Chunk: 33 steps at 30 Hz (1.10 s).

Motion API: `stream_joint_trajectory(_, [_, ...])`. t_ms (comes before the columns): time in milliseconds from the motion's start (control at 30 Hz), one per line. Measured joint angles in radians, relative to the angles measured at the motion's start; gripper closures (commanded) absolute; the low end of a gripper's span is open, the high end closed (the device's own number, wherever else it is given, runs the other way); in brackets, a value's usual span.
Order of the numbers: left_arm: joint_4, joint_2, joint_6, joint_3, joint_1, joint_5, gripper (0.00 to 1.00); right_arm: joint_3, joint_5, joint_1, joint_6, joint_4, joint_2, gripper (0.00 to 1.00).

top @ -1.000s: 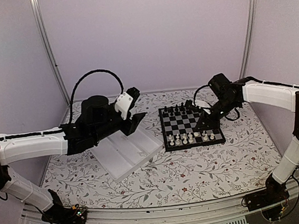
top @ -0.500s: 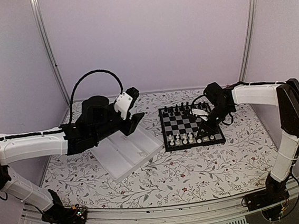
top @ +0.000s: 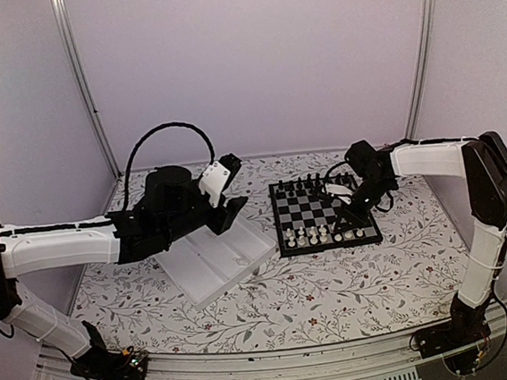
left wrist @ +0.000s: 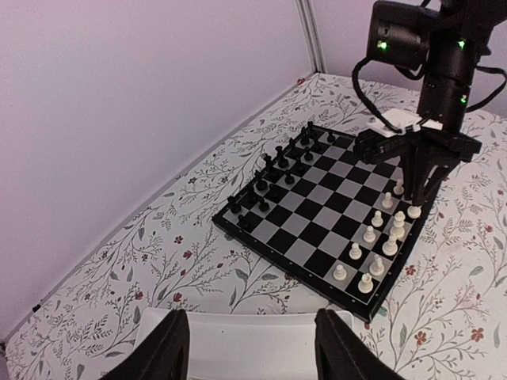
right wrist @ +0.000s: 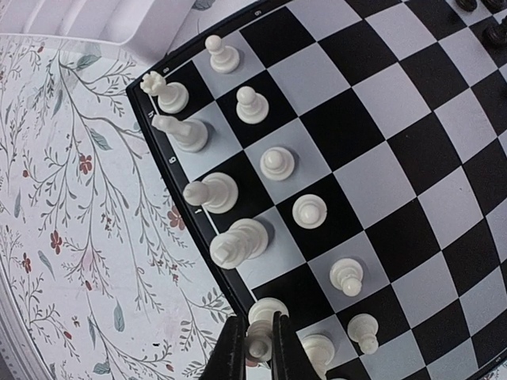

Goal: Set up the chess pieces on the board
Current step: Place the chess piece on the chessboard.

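The board (top: pixel 323 212) lies at the table's middle right, also seen in the left wrist view (left wrist: pixel 315 231) and the right wrist view (right wrist: pixel 380 174). White chess pieces (top: pixel 321 234) fill its two near rows. Black chessmen (top: pixel 305 185) line the far side. My right gripper (top: pixel 345 226) points down at the right end of the near rows. In the right wrist view this gripper (right wrist: pixel 255 356) is shut on a white piece (right wrist: pixel 263 328) standing at the board's edge. My left gripper (top: pixel 231 207) hovers open and empty over the white tray (top: pixel 211 259), left of the board.
The ribbed white tray (left wrist: pixel 238 332) lies just left of the board, its corner showing in the right wrist view (right wrist: pixel 95 20). A floral cloth (top: pixel 334 281) covers the table. Walls and metal posts close in the back and sides.
My right gripper has come down onto the near white row. The left arm has barely shifted.
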Motion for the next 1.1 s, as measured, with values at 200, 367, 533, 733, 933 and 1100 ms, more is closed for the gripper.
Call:
stream_joint_trajectory(200, [-0.001,0.002,0.000,0.000,-0.002,-0.004,0.45,0.000,0.002,-0.003,0.002,0.006,0.015,0.91])
stream_joint_trajectory(367, [-0.002,0.014,0.000,0.004,-0.004,-0.004,0.45,0.002,0.002,-0.007,0.003,0.019,0.021,0.90])
stream_joint_trajectory(533, [-0.006,0.023,0.000,0.004,-0.005,-0.005,0.45,0.003,0.003,-0.009,0.005,0.026,0.024,0.86])
stream_joint_trajectory(733, [-0.008,0.027,0.000,0.006,-0.005,-0.004,0.45,0.004,0.010,-0.010,0.008,0.034,0.026,0.77])
stream_joint_trajectory(933, [-0.010,0.027,0.000,0.006,-0.005,-0.005,0.45,0.008,0.008,-0.010,0.014,0.029,0.026,0.68])
stream_joint_trajectory(1100, [-0.021,0.042,-0.010,0.015,-0.005,-0.028,0.44,0.056,-0.017,-0.010,0.018,-0.013,0.016,0.63])
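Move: The right hand holds a tall white piece nearly down on its square, whose spot lies about 1 cm ahead and 4 cm below. A neighbouring tall piece stands some 2 cm to the left of that spot, a back-row piece about 2 cm to the right of it, and a white pawn 2 cm beyond it. From the idle left hand the spot is roughly 20 cm right, 2 cm ahead and 21 cm below. The right hand eases the white piece about 1 cm forward, slightly down, opens to release it, then rises 2 cm. ##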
